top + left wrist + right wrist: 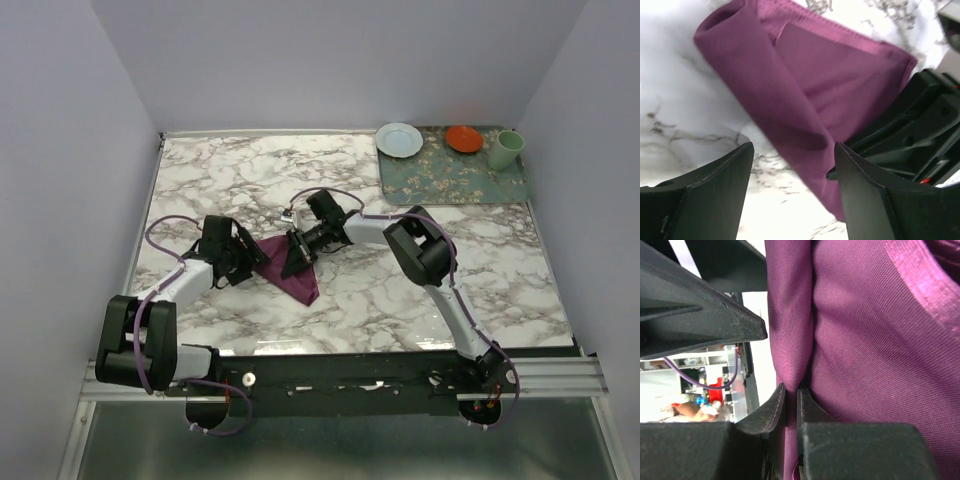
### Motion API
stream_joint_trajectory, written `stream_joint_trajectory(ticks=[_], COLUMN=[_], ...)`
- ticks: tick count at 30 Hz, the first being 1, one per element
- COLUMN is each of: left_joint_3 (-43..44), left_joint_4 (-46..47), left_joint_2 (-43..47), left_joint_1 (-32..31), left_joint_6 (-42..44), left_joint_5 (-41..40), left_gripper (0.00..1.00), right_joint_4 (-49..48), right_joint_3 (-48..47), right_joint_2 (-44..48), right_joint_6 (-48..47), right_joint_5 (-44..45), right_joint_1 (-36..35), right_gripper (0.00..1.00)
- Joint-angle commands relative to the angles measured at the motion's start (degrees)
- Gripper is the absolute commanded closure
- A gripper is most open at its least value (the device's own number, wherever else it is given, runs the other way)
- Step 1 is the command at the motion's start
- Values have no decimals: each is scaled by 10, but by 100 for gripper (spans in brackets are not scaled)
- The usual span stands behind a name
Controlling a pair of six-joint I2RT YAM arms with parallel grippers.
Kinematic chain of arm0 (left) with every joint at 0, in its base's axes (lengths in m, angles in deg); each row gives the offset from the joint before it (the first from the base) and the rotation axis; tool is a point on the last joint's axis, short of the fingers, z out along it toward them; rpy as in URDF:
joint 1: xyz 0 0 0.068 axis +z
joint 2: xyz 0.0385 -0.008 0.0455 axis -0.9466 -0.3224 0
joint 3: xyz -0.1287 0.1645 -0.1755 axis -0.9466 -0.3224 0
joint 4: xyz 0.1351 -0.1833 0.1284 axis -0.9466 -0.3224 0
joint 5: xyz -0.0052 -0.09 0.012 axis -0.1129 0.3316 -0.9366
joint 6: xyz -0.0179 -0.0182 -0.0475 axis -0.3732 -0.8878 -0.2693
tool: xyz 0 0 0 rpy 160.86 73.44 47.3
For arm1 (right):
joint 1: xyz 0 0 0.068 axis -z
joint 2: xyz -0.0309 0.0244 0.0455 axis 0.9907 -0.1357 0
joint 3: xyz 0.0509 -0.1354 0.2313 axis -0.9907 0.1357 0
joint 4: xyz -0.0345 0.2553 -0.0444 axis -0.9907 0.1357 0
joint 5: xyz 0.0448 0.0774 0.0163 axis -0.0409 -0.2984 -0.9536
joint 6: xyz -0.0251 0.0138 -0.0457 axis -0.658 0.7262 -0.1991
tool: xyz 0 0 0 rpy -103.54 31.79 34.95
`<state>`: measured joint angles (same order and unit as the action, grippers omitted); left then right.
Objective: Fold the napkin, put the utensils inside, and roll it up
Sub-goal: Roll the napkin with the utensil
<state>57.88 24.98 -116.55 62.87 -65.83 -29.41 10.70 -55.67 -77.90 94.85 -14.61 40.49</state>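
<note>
The plum-purple napkin (pixel 296 277) lies folded and bunched on the marble table, between the two grippers. My left gripper (pixel 248 264) stands open at its left edge. In the left wrist view the napkin (pixel 805 85) runs diagonally above and between the spread fingers (pixel 715 195) without being pinched, and the left gripper (pixel 792 146) holds nothing. My right gripper (pixel 298 254) is shut on a raised fold of the napkin (pixel 865 340), and its fingertips (pixel 779 397) squeeze the cloth thin. The utensils are hidden in every view.
A green floral mat (pixel 450 178) lies at the back right. On it are a pale blue plate (pixel 399 139), an orange bowl (pixel 463 138) and a green cup (pixel 505 149). The right gripper's black body (pixel 920 125) sits close beside my left fingers.
</note>
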Motion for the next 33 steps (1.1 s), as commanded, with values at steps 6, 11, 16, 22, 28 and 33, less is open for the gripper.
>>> stream_joint_trajectory(ticks=[6, 11, 16, 22, 28, 33], left_joint_3=[-26, -33, -41, -32, -31, -27], left_joint_4=[32, 49, 58, 41, 30, 27], left_joint_2=[-39, -48, -28, -25, -7, -5], left_joint_1=[0, 0, 0, 0, 0, 0], left_joint_6=[-62, -57, -49, -42, -51, -62], left_joint_5=[-12, -5, -4, 4, 9, 17], left_gripper=[32, 54, 59, 70, 71, 76], right_joint_4=[33, 35, 40, 120, 260, 338], right_joint_3=[0, -2, -10, -21, -47, -75], right_joint_2=[-49, -41, -39, -8, 93, 138], right_joint_6=[7, 15, 10, -31, -76, -89], right_joint_5=[-8, -8, -6, 63, 258, 471], right_joint_1=[1, 1, 1, 1, -21, -82], right_gripper=[99, 98, 97, 71, 50, 44])
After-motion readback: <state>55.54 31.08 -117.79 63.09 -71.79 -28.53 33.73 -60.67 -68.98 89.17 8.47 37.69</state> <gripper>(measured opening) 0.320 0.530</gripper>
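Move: The near stretch of the napkin's roll lies about 2 cm ahead of the left hand, 1 cm right and 1 cm lower. From that hand, the flat flap is some 9 cm right and 1 cm ahead; the roll's near end is roughly 11 cm right and 8 cm back. The right hand already pinches the roll; from it the flap is about 3 cm ahead and 2 cm right, the near end 6 cm back and 5 cm right. Left hand eases forward and pinches the roll, then the right lets go and rises about 2 cm. ##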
